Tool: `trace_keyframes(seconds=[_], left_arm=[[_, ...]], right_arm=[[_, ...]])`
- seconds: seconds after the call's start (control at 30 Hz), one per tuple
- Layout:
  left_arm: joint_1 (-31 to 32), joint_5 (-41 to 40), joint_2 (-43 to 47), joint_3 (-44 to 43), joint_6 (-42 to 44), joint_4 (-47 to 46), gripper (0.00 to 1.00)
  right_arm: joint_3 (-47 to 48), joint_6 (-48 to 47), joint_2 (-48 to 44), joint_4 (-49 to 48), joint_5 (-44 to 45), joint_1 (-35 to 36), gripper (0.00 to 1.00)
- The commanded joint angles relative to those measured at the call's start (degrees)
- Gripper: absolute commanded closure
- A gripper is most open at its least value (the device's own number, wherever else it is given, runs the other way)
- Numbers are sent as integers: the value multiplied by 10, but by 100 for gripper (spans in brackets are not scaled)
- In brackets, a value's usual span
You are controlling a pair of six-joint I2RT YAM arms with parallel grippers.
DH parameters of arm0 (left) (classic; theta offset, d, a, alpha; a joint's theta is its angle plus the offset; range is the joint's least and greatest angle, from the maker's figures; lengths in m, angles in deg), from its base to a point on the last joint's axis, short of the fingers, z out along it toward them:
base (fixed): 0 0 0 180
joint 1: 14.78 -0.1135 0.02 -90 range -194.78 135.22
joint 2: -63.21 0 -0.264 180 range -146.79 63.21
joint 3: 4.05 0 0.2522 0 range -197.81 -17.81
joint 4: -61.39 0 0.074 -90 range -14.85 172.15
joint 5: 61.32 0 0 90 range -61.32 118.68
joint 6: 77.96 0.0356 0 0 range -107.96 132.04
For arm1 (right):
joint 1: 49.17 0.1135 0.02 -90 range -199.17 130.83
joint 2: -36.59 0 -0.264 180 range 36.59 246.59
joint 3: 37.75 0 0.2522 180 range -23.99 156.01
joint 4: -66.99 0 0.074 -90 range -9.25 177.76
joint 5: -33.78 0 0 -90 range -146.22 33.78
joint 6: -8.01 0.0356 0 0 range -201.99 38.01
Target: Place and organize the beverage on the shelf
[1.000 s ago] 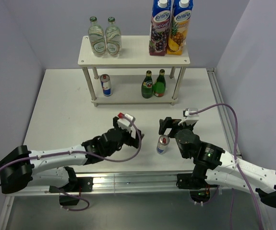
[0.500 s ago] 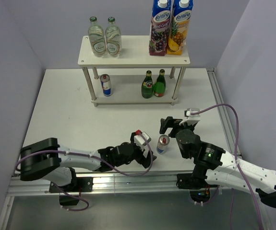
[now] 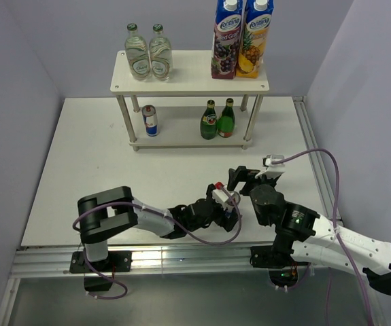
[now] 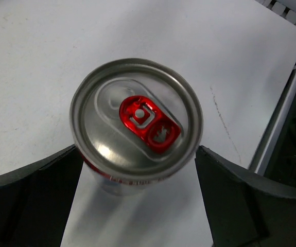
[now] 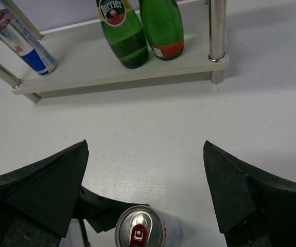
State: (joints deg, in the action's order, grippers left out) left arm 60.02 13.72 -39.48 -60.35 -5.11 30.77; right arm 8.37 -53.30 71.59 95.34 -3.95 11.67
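A slim silver can point(image 4: 136, 119) with a red tab stands upright on the table between the fingers of my left gripper point(image 4: 137, 150), which is open around it, with the fingers close to its sides. The same can point(image 5: 140, 227) shows just below my open right gripper point(image 5: 145, 146), which holds nothing. In the top view the left gripper point(image 3: 227, 206) mostly hides the can, and the right gripper point(image 3: 243, 178) is just behind it. On the shelf point(image 3: 188, 83) stand two clear bottles point(image 3: 147, 53) on top, and another can point(image 3: 150, 120) and two green bottles point(image 3: 217, 119) on the lower board.
Two tall juice cartons point(image 3: 241, 37) stand at the right end of the shelf's top board. The shelf's right front leg point(image 5: 217, 36) stands beside the green bottles. The right arm's purple cable point(image 3: 321, 163) loops over the table's right edge.
My left arm has swung to the right across the table's front, bringing its open gripper around the can. The right arm and the can have not moved.
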Motion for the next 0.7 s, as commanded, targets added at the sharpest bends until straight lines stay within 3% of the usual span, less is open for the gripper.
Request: trace_keyframes(seconds=[0.0,0.07,0.1,0.23,0.27,0.3,0.53,0.67], left_arm=[[-4,-16,-30,-33,10,-62,6],[-7,-27,-48,-44,3,-61,11],[-10,-33,-52,-55,1,-56,27],[-19,-49,-67,-73,-3,-40,60],[-21,-50,-66,-73,-4,-40,72],[-25,-52,-63,-71,-5,-38,99],[-33,-135,25,-42,4,20,100],[-76,-152,113,-21,1,70,100]], right_arm=[[1,2,4,-12,6,2,1],[2,1,8,-13,4,2,1],[4,1,10,-13,5,3,1],[5,-1,16,-15,4,2,1],[5,-2,17,-16,4,2,1],[4,-2,16,-17,4,2,1],[4,-2,12,-18,4,2,1],[3,-2,7,-20,0,3,1]])
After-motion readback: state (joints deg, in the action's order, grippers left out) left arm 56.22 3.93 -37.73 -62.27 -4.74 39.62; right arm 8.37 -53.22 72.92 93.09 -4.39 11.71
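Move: The standing can is almost between the left gripper's open fingers: about 2 cm ahead, 2 cm to the right, its middle some 2 cm lower. The nearer-in-line green bottle on the lower shelf stands roughly 30 cm beyond that can and straight ahead of it; the shelved can is also 30 cm beyond it, but 29 cm to its left. From the right gripper the standing can lies about 4 cm back, 6 cm left and 15 cm below. Ease the left gripper forward, slightly down and right, onto the standing can and pinch its sides between both fingers. Keeping that grip, carry on forward, about 5 cm in all, then swing left roughly 5 cm with barely a centimetre of rise, away from beneath the right gripper, turning the hand some 15 degrees counter-clockwise. ##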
